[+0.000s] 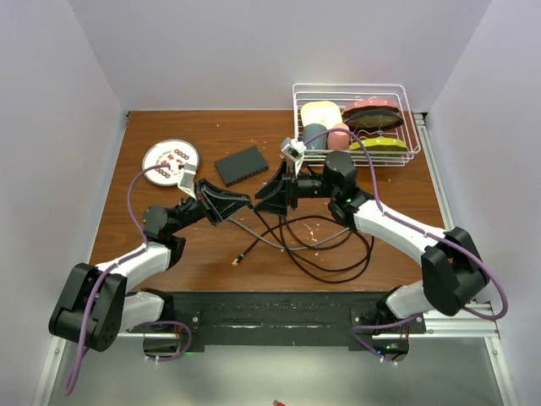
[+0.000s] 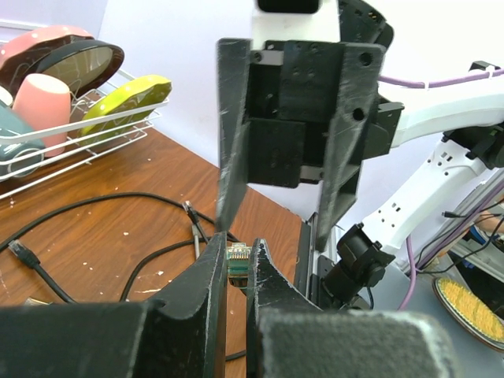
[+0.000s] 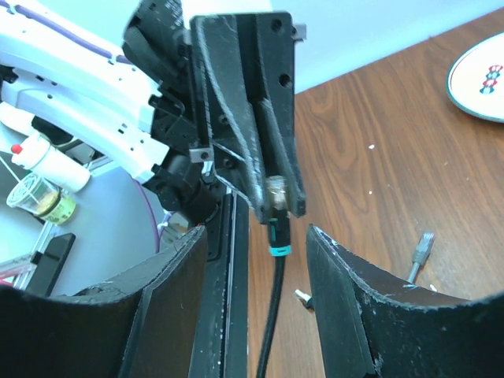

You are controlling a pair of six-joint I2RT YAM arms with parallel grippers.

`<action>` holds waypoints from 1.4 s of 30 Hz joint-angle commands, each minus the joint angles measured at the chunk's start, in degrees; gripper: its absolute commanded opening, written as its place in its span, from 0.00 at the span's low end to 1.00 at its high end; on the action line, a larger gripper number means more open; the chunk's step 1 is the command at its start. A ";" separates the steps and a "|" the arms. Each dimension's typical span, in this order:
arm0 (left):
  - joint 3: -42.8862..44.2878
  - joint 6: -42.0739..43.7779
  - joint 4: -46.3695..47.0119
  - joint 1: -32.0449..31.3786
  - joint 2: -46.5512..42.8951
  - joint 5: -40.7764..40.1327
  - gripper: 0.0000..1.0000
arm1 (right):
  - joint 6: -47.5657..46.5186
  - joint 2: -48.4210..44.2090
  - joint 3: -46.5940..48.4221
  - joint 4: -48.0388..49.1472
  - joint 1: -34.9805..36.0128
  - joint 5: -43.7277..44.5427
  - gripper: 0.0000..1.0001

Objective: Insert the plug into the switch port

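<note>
The switch (image 1: 241, 164) is a flat black box lying on the brown table behind both grippers; it shows in neither wrist view. My left gripper (image 1: 230, 204) is shut on a clear plug (image 2: 238, 258), whose gold contacts show between the fingertips. In the right wrist view the plug (image 3: 276, 191) has a teal boot, and its black cable (image 3: 272, 315) hangs down from it. My right gripper (image 1: 272, 196) is open and empty, facing the left gripper a short way off. Its fingers (image 3: 185, 268) stand on either side of the held plug's cable without touching it.
A round white plate (image 1: 171, 158) lies left of the switch. A wire dish rack (image 1: 406, 127) with cups and bowls stands at the back right. Black cables (image 1: 325, 254) loop over the table's middle, with a loose plug end (image 1: 237, 260) near the front.
</note>
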 commanded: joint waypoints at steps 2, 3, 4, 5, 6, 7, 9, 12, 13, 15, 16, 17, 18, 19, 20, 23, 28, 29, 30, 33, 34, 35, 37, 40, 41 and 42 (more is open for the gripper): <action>-0.48 0.03 12.82 -1.09 -0.95 0.53 0.00 | -0.24 1.98 1.41 0.40 0.94 -0.74 0.56; -0.39 -0.06 13.08 -1.18 -0.95 0.53 0.00 | -0.33 2.16 1.50 0.13 1.03 -0.65 0.56; -0.39 -0.15 13.26 -1.26 -0.95 0.53 0.00 | -0.42 2.68 1.59 -0.04 1.12 -0.47 0.55; -0.48 -0.15 13.17 -1.26 -0.86 0.53 0.00 | -0.42 2.86 1.76 -0.05 1.30 -0.47 0.55; -0.39 -0.06 13.26 -1.35 -0.94 0.61 0.00 | -0.42 3.21 1.77 -0.05 1.38 -0.47 0.54; -0.48 -0.06 13.35 -1.35 -0.94 0.70 0.00 | -0.25 3.48 1.77 0.13 1.47 -0.38 0.54; -0.48 -0.24 13.44 -1.35 -1.03 0.70 0.00 | 0.02 3.65 1.68 0.57 1.56 -0.38 0.52; -0.57 -0.24 13.52 -1.35 -1.12 0.79 0.00 | 0.63 3.83 1.41 1.62 1.47 -0.56 0.49; -0.48 -0.24 13.52 -1.35 -1.21 0.88 0.00 | 1.07 3.92 1.33 2.15 1.56 -0.65 0.47; -0.65 -0.24 13.61 -1.35 -1.38 0.70 0.00 | 1.25 4.18 1.41 2.33 1.56 -1.08 0.43; -0.65 -0.24 13.52 -1.44 -1.47 0.70 0.00 | 1.34 4.27 1.41 2.33 1.56 -1.26 0.41; -0.57 -0.41 13.52 -1.44 -1.56 0.61 0.00 | 1.34 4.53 1.50 2.33 1.65 -1.26 0.37; -0.57 -0.42 13.61 -1.44 -1.65 0.61 0.00 | 1.42 4.53 1.41 2.33 1.65 -1.61 0.31; -0.65 -0.50 13.52 -1.44 -1.65 0.44 0.00 | 1.51 4.62 1.33 2.59 1.65 -1.79 0.31; -0.65 -0.50 13.44 -1.44 -1.65 0.35 0.00 | 1.60 4.79 1.33 2.50 1.65 -1.88 0.31; -0.74 -0.77 13.61 -1.44 -2.08 0.17 0.00 | 1.34 5.15 1.59 1.71 1.74 -2.58 0.32; -0.83 -0.85 13.61 -1.44 -2.44 0.26 0.00 | 1.25 5.41 1.59 1.36 1.91 -3.11 0.32; -0.74 -0.77 13.52 -1.44 -2.44 0.18 0.00 | 1.34 5.41 1.50 1.36 1.83 -3.02 0.30; -0.83 -0.85 13.44 -1.44 -2.53 0.26 0.00 | 1.34 5.24 1.33 1.54 1.91 -2.93 0.24; -0.83 -0.85 13.44 -1.44 -2.61 0.35 0.00 | 1.69 4.89 1.33 1.71 1.82 -2.14 0.08; -0.83 -0.77 13.52 -1.44 -2.53 0.26 0.00 | 1.78 4.80 1.33 1.71 1.82 -1.88 0.06; -0.83 -0.85 13.44 -1.44 -2.53 0.35 0.00 | 1.69 4.71 1.33 1.71 1.91 -1.53 0.06; -0.83 -0.68 13.26 -1.44 -2.53 0.44 0.00 | 1.87 4.53 1.15 1.71 1.83 -1.18 0.03; -0.83 -0.50 13.08 -1.44 -2.53 0.70 0.00 | 1.95 4.53 0.98 1.71 1.91 -0.74 0.04; -0.92 -0.42 12.91 -1.44 -2.61 0.70 0.00 | 1.95 4.27 0.89 1.71 1.83 -0.47 0.03; -0.83 -0.15 12.65 -1.44 -2.70 0.88 0.00 | 1.87 4.10 0.80 1.71 1.82 -0.12 0.01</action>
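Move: The plug, still pinched in the left fingertips about 1 cm right of that hand's point, has its boot end towards the open right fingers; it lies roughly 3 cm below and 3 cm left of the right hand, level fore and aft. Some 20 cm beneath the right hand are the switch, about 23 cm ahead and 4 cm left, the grey plug, 9 cm ahead and 9 cm left, and the loose black plug, 4 cm back and 6 cm left. The right fingers shut on the plug's boot at the teal ring and pinch it, after the hand sinks about 3 cm and edges 1.5 cm left towards the left fingertips; it drifts a centimetre back while closing. The left hand keeps its grip on the plug's body, easing less than a centimetre back. ##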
